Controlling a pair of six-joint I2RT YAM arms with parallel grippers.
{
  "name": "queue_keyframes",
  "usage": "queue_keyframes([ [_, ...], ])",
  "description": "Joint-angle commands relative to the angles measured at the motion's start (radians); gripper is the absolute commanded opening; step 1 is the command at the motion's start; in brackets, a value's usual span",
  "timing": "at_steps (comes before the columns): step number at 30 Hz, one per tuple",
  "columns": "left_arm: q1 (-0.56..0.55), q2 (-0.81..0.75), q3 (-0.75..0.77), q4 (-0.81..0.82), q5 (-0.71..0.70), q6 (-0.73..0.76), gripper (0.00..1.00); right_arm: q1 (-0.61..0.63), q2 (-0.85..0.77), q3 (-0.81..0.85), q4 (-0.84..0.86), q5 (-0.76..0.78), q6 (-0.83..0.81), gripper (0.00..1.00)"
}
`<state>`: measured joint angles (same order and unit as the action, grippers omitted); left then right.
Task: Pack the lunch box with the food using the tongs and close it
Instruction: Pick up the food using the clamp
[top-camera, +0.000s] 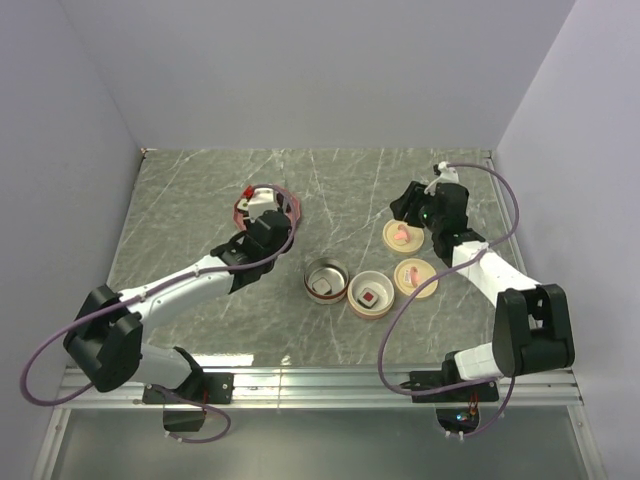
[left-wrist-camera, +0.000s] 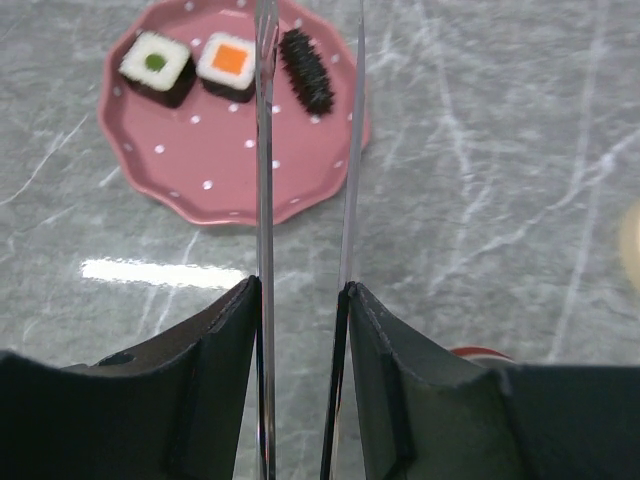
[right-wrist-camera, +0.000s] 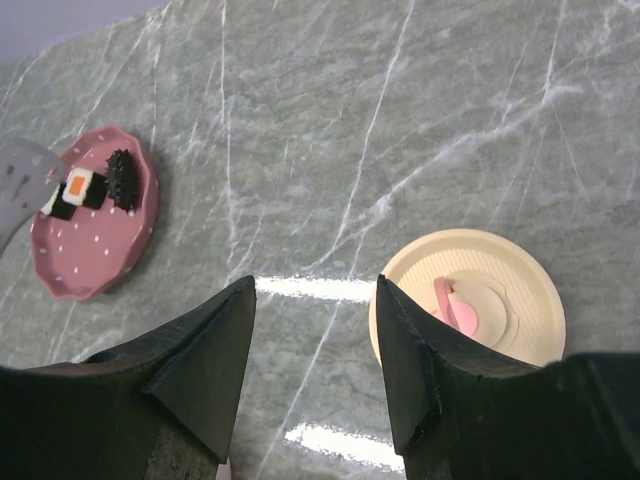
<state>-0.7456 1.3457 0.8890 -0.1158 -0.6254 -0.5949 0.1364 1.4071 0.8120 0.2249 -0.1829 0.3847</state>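
My left gripper (left-wrist-camera: 300, 285) is shut on the tongs (left-wrist-camera: 264, 180), whose two thin metal arms run forward over the pink dotted plate (left-wrist-camera: 200, 165). Three pieces of food lie at the plate's far edge: a green-centred roll (left-wrist-camera: 155, 65), an orange-centred roll (left-wrist-camera: 230, 62) and a black spiky piece (left-wrist-camera: 305, 68). The tongs' left arm passes between the orange roll and the black piece; the tips are out of frame. The lunch box stands as two round open tiers, a metal one (top-camera: 325, 270) and a cream one (top-camera: 385, 300), each with one piece inside. My right gripper (right-wrist-camera: 315, 285) hangs open and empty.
Two cream lids with pink handles lie right of the tiers, one (top-camera: 402, 235) just under my right gripper and one (top-camera: 416, 277) nearer. The same lid (right-wrist-camera: 465, 300) shows beside my right finger. The plate (top-camera: 290, 205) sits at mid-left of the marbled table.
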Motion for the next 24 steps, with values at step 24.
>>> queue_keyframes([
  [24,0.072,0.214,0.045,0.16,0.081,-0.017,0.46,-0.006,-0.096,-0.045,0.044,-0.026,-0.006,0.59],
])
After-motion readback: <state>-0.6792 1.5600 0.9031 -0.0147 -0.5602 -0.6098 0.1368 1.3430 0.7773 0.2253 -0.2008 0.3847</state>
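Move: The dark food piece lies about 15 cm ahead of the left hand, straight in line with it and some 14 cm lower, seen between the arms of the clamp that the hand holds. The orange-topped sushi sits about 5 cm to the left of that piece, the green-topped one about 10 cm to its left, both level with it on the pink plate. From the right hand the dark piece lies some 29 cm left and 8 cm ahead. Still gripping the clamp, its two arms kept open at the same width, the left hand sinks about 6 cm and eases some 3 cm forward, bringing the clamp's tips down towards the dark food piece on the plate. The wrist tips about 5 degrees further downward; whether the tips touch the food can't be seen. ##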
